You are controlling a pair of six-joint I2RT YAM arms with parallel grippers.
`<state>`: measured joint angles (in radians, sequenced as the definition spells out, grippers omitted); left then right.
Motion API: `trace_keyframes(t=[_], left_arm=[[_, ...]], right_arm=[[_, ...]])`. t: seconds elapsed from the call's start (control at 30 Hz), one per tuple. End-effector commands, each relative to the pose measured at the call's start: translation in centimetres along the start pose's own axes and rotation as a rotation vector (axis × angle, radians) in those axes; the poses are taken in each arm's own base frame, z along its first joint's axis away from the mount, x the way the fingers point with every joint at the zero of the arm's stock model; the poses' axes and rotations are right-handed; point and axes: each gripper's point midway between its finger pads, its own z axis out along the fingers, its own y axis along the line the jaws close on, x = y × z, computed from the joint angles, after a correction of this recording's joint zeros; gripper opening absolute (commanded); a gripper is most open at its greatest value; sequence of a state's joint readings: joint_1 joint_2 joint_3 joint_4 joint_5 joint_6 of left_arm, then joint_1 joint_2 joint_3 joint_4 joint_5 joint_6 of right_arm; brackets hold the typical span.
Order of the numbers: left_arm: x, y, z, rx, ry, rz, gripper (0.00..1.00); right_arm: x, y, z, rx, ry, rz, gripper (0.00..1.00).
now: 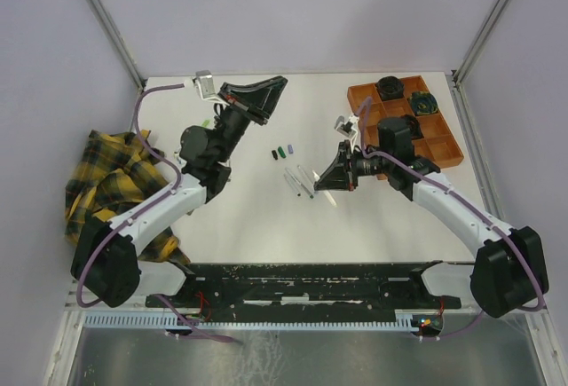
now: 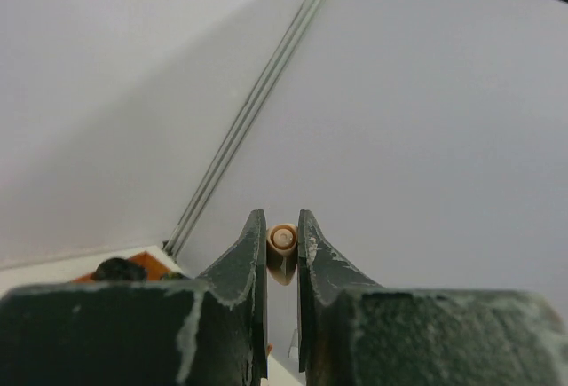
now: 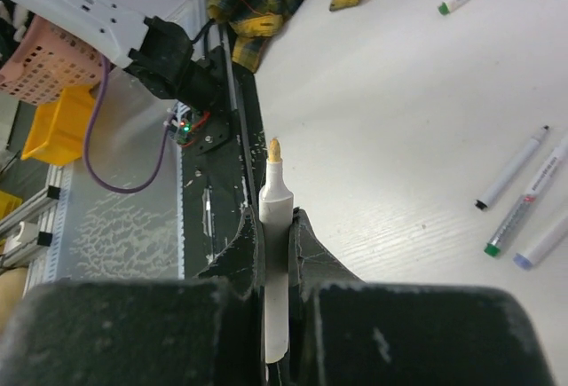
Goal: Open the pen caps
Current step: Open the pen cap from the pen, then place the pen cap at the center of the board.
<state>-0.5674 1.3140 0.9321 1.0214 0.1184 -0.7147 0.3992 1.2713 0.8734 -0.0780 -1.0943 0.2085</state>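
In the left wrist view my left gripper (image 2: 281,224) is shut on a small tan pen cap (image 2: 282,246), seen end-on and held up in the air facing the back wall. In the top view that gripper (image 1: 275,86) is raised over the back middle of the table. My right gripper (image 3: 276,226) is shut on a white pen barrel (image 3: 275,198) whose bare orange tip (image 3: 274,149) points past the fingers. In the top view it (image 1: 337,180) hangs mid-table. Three loose caps, black (image 1: 272,153), green (image 1: 280,151) and purple (image 1: 290,148), lie on the table.
Several uncapped pens (image 1: 299,180) lie left of the right gripper, also seen in the right wrist view (image 3: 512,167). An orange tray (image 1: 444,148) with black round objects stands at the back right. A yellow plaid cloth (image 1: 111,186) lies at the left edge.
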Motion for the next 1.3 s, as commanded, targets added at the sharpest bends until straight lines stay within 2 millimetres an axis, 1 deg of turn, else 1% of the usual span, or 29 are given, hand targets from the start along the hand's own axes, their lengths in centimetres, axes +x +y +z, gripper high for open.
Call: trace_keyframes(t=[0.0, 0.1, 0.2, 0.4, 0.43, 0.47, 0.5, 0.57, 0.6, 0.67, 0.7, 0.87, 1.0, 1.17, 1.27], left_arm=[[3.8, 4.5, -1.7, -0.169, 0.094, -0.022, 0.03], [7.3, 8.2, -3.5, -0.312, 0.184, -0.047, 0.03], [10.5, 11.4, -5.0, -0.442, 0.273, -0.068, 0.03], [16.0, 17.9, -7.3, -0.743, 0.436, -0.096, 0.03], [17.4, 19.1, -8.0, -0.799, 0.475, -0.096, 0.03], [17.8, 19.8, -8.1, -0.840, 0.492, -0.089, 0.03], [18.9, 20.9, -8.7, -0.896, 0.526, -0.077, 0.03], [20.3, 22.3, -9.4, -0.985, 0.571, -0.036, 0.03], [21.0, 23.1, -10.1, -1.038, 0.599, -0.002, 0.03], [22.2, 24.0, -10.3, -1.085, 0.642, 0.043, 0.03], [22.5, 24.3, -9.7, -1.099, 0.652, 0.057, 0.03], [25.3, 26.4, -10.6, -1.173, 0.770, 0.150, 0.03], [26.2, 27.0, -10.6, -1.185, 0.794, 0.218, 0.03], [27.4, 27.9, -11.1, -1.205, 0.836, 0.239, 0.03], [28.1, 28.4, -11.6, -1.214, 0.856, 0.246, 0.05]], right_arm=[[-1.1, -1.1, -0.8, 0.119, 0.003, -0.103, 0.00], [-1.3, -2.4, -1.5, 0.208, 0.005, -0.119, 0.00], [-1.5, -3.4, -2.1, 0.271, 0.002, -0.123, 0.00], [-1.5, -4.8, -3.0, 0.340, 0.015, -0.150, 0.00], [-1.4, -4.9, -3.0, 0.345, 0.020, -0.152, 0.00], [-1.4, -5.0, -3.1, 0.351, 0.023, -0.156, 0.00], [-1.4, -5.1, -3.2, 0.355, 0.027, -0.157, 0.00], [-1.4, -5.3, -3.3, 0.366, 0.028, -0.161, 0.00], [-1.4, -5.4, -3.4, 0.371, 0.030, -0.161, 0.00], [-1.4, -5.6, -3.5, 0.381, 0.033, -0.163, 0.00], [-1.3, -5.7, -3.5, 0.383, 0.037, -0.162, 0.00], [-1.2, -6.0, -3.6, 0.385, 0.050, -0.153, 0.00], [-1.2, -6.2, -3.6, 0.388, 0.055, -0.145, 0.00], [-1.1, -6.3, -3.6, 0.391, 0.059, -0.140, 0.00], [-1.1, -6.4, -3.7, 0.391, 0.059, -0.139, 0.00]])
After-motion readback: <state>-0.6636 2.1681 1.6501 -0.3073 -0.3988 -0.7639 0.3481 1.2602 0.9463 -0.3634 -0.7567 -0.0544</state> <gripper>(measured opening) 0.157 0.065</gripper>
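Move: Some 14 cm ahead of the left hand, about 4 cm to its right and far below it, some 44 cm, lies the open spot for the orange cap it holds. Just left of that spot is the blue cap, about 14 cm ahead of the hand; the green and black caps lie 3 and 5 cm left of the blue one. From the right hand, holding the uncapped pen, the blue pen is roughly 14 cm ahead, 7 cm left and 21 cm below, the blue cap 24 cm ahead and 12 cm left. Swooping down about 40 cm and some 14 cm forward, with a slight shift right late on, the left hand brings the orange cap towards the open table beside the blue cap, its fingers swinging from pointing up to slanting forward and down, still shut on the cap. The right hand keeps the pen pinched and eases about 5 cm forward, as much right and a little down, turning clockwise as its fingers dip. ##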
